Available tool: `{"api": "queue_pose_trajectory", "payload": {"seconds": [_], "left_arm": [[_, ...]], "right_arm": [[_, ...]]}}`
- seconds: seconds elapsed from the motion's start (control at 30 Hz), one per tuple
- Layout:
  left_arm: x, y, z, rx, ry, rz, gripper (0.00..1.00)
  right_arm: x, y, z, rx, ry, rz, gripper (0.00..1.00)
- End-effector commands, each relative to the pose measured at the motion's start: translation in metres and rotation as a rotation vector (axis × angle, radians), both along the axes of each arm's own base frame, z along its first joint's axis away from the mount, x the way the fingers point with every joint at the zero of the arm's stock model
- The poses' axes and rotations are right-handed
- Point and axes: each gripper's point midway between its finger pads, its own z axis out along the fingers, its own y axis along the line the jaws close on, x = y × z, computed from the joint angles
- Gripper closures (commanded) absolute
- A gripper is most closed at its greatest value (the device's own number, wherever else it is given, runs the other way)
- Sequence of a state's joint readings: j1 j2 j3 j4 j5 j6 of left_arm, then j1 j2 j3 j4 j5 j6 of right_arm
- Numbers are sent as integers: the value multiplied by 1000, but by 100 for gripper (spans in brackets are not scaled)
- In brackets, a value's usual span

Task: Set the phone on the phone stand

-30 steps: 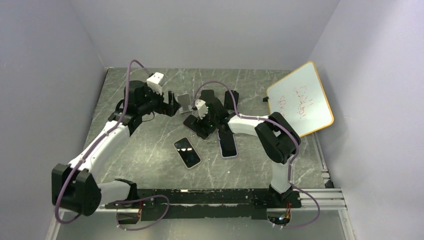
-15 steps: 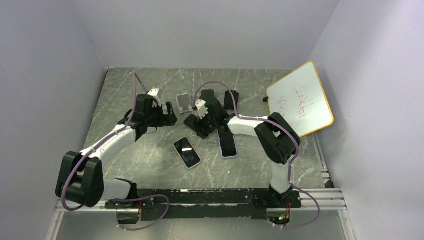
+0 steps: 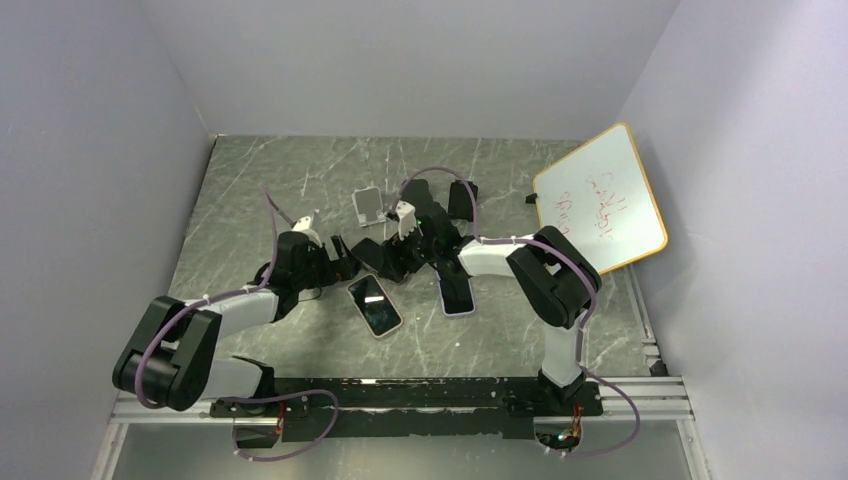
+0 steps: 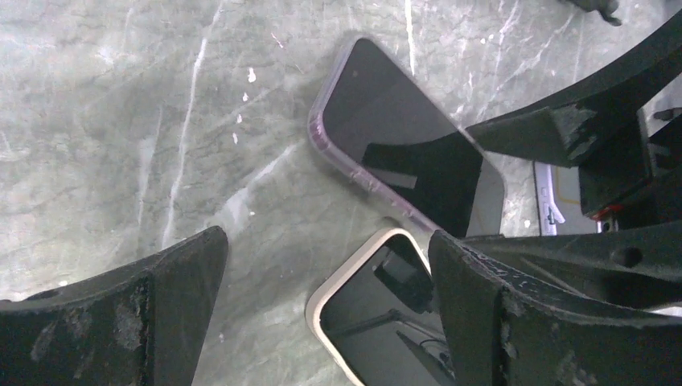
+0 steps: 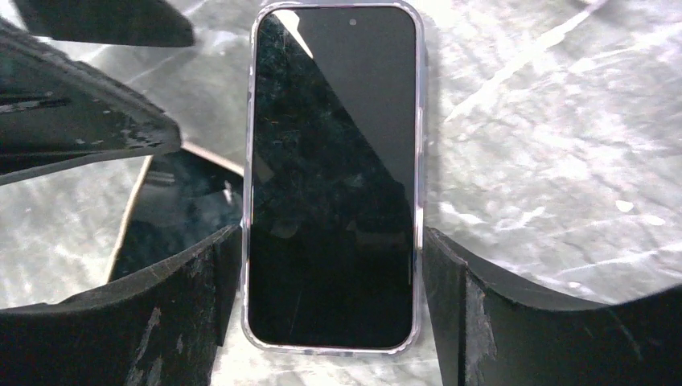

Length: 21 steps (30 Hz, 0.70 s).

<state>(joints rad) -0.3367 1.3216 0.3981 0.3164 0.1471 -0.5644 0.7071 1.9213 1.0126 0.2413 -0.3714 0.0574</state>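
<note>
Two phones lie flat on the marble table (image 3: pixel 250 200). The purple-cased phone (image 3: pixel 459 295) (image 5: pixel 334 177) has its end between the fingers of my right gripper (image 3: pixel 447 268) (image 5: pixel 331 273), whose jaws press both of its long edges. A cream-cased phone (image 3: pixel 376 306) (image 4: pixel 378 322) lies in front of it. My left gripper (image 3: pixel 343 262) (image 4: pixel 328 253) hovers low and wide open over the cream phone's corner, holding nothing. The small silver phone stand (image 3: pixel 368 205) stands behind both grippers with nothing on it.
A whiteboard (image 3: pixel 600 198) with red writing leans against the right wall. A dark object (image 3: pixel 463 198) sits just behind the right wrist. In the left wrist view, the purple-cased phone (image 4: pixel 402 169) lies just beyond the cream one, with the right gripper's fingers (image 4: pixel 563 129) alongside it.
My left arm has pulled back from beside the stand and come down beside the cream phone. My right gripper has shifted onto the purple-cased phone's end and narrowed a little.
</note>
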Motion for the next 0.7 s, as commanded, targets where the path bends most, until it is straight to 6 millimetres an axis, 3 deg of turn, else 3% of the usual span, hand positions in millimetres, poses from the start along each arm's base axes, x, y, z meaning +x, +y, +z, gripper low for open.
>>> {"api": "queue_pose_trajectory", "payload": {"seconds": [0.0,0.17,0.2,0.27,0.67], "left_arm": [[16,-16,29,-127,-148,-1,0],[18,-11,20,-145,-141,57,0],[19,-10,20,-156,-148,71,10],[16,-8,16,-177,-141,97,18],[19,-12,9,-295,-144,155,30]], "right_arm": [[-35,7,-16,59,160,58,39],[-38,10,-17,71,173,77,39],[-38,10,-16,77,171,80,39],[-40,10,-14,87,167,84,39],[-44,11,-10,109,169,97,38]]}}
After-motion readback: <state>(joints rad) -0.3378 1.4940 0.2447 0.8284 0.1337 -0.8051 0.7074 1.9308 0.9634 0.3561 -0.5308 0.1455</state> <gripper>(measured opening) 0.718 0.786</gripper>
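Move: The left hand, open and empty, has the middle of the held phone about 9 cm to its right, 3 cm ahead and 2 cm lower. Counted from this hand, the pink-rimmed phone lies roughly 7 cm back, 9 cm right and 3 cm down, and the silver phone stand some 15 cm ahead and 7 cm right. The right hand already pinches the held phone near one end, its middle about 4 cm left and 2 cm ahead. Keeping its pinch on the phone's long edges, the right hand draws it back about 2.5 cm and 1.5 cm left, towards the left hand, tipping its left side up some 10 degrees. The left hand edges about 1 cm forward and right to the phone's free left end, rolls its left side down some 15 degrees and closes its fingers by roughly a quarter; whether they touch can't be seen. ##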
